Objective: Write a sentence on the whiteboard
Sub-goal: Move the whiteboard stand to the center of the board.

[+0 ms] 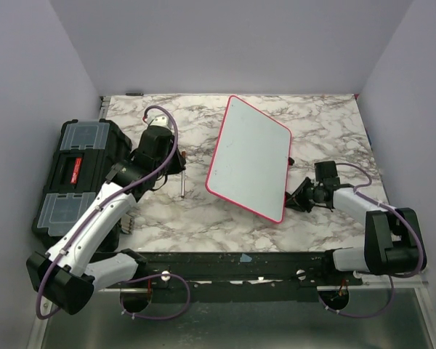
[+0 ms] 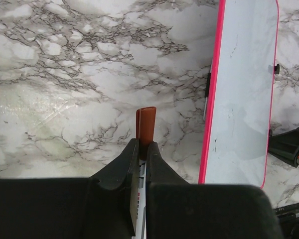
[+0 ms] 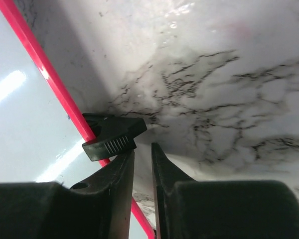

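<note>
The whiteboard point(image 1: 248, 156) lies tilted on the marble table, pale with a thin red-pink frame. No sentence shows on its surface point(image 2: 241, 99). My left gripper point(image 1: 180, 169) hovers left of the board, shut on a marker point(image 1: 182, 187). The marker's reddish-brown end point(image 2: 146, 124) sticks out past the fingertips, above my left gripper point(image 2: 142, 144). My right gripper point(image 1: 299, 198) sits at the board's near right edge point(image 3: 20, 114). In the right wrist view its jaws point(image 3: 142, 149) stand a little apart with nothing between them, the left finger touching a black ribbed tab point(image 3: 114, 137) on the frame.
A black toolbox point(image 1: 76, 171) with clear lid compartments stands at the table's left edge, beside the left arm. Grey walls close in the table at the back and both sides. A small black knob point(image 2: 276, 68) sticks out of the board's right edge.
</note>
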Available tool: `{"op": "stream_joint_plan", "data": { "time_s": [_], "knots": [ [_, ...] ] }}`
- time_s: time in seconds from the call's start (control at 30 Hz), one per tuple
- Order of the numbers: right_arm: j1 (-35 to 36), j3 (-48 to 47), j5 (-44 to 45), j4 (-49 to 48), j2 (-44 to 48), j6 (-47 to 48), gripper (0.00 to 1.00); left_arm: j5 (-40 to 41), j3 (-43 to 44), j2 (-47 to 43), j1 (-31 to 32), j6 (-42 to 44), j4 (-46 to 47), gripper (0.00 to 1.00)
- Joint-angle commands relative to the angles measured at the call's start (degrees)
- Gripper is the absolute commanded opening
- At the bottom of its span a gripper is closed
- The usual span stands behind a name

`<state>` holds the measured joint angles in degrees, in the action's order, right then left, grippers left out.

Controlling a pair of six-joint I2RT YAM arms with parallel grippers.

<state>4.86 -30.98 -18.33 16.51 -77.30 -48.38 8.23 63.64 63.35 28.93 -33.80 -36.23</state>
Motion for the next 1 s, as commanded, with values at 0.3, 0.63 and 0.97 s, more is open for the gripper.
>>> {"op": "stream_joint_plan", "data": {
  "time_s": [0.3,0.63,0.97],
  "knots": [
    [8.20,0.87,-3.00,-9.62,-8.38,-0.84,0.24,3.24,4.39,-2.79,-0.71,3.03,-4.28,0.00],
    [16.68,-3.64,-1.80,-12.03,-18.11,-2.26,0.24,4.40,4.48,-3.93,-1.24,3.81,-5.08,0.00],
    [25.26,-8.29,1.76,-13.05,-21.58,-3.28,0.24,3.73,4.82,-4.27,-1.47,3.48,-4.79,0.00]
  ]
}}
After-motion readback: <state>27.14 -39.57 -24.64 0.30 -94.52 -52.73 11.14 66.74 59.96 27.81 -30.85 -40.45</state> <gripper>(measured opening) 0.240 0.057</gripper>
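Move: The right hand is just above the table at the near part of the whiteboard's right edge, with the black clip about 2 cm left and 1 cm ahead of its fingertips. The whiteboard's middle lies some 14 cm ahead and 13 cm left; the far clip is about 14 cm straight ahead. From the raised left hand, still holding the marker, the near clip lies roughly 31 cm right, 5 cm back and 21 cm down. The right hand pushes the near clip about 14 cm left, its wrist turning some 20 degrees counter-clockwise. ##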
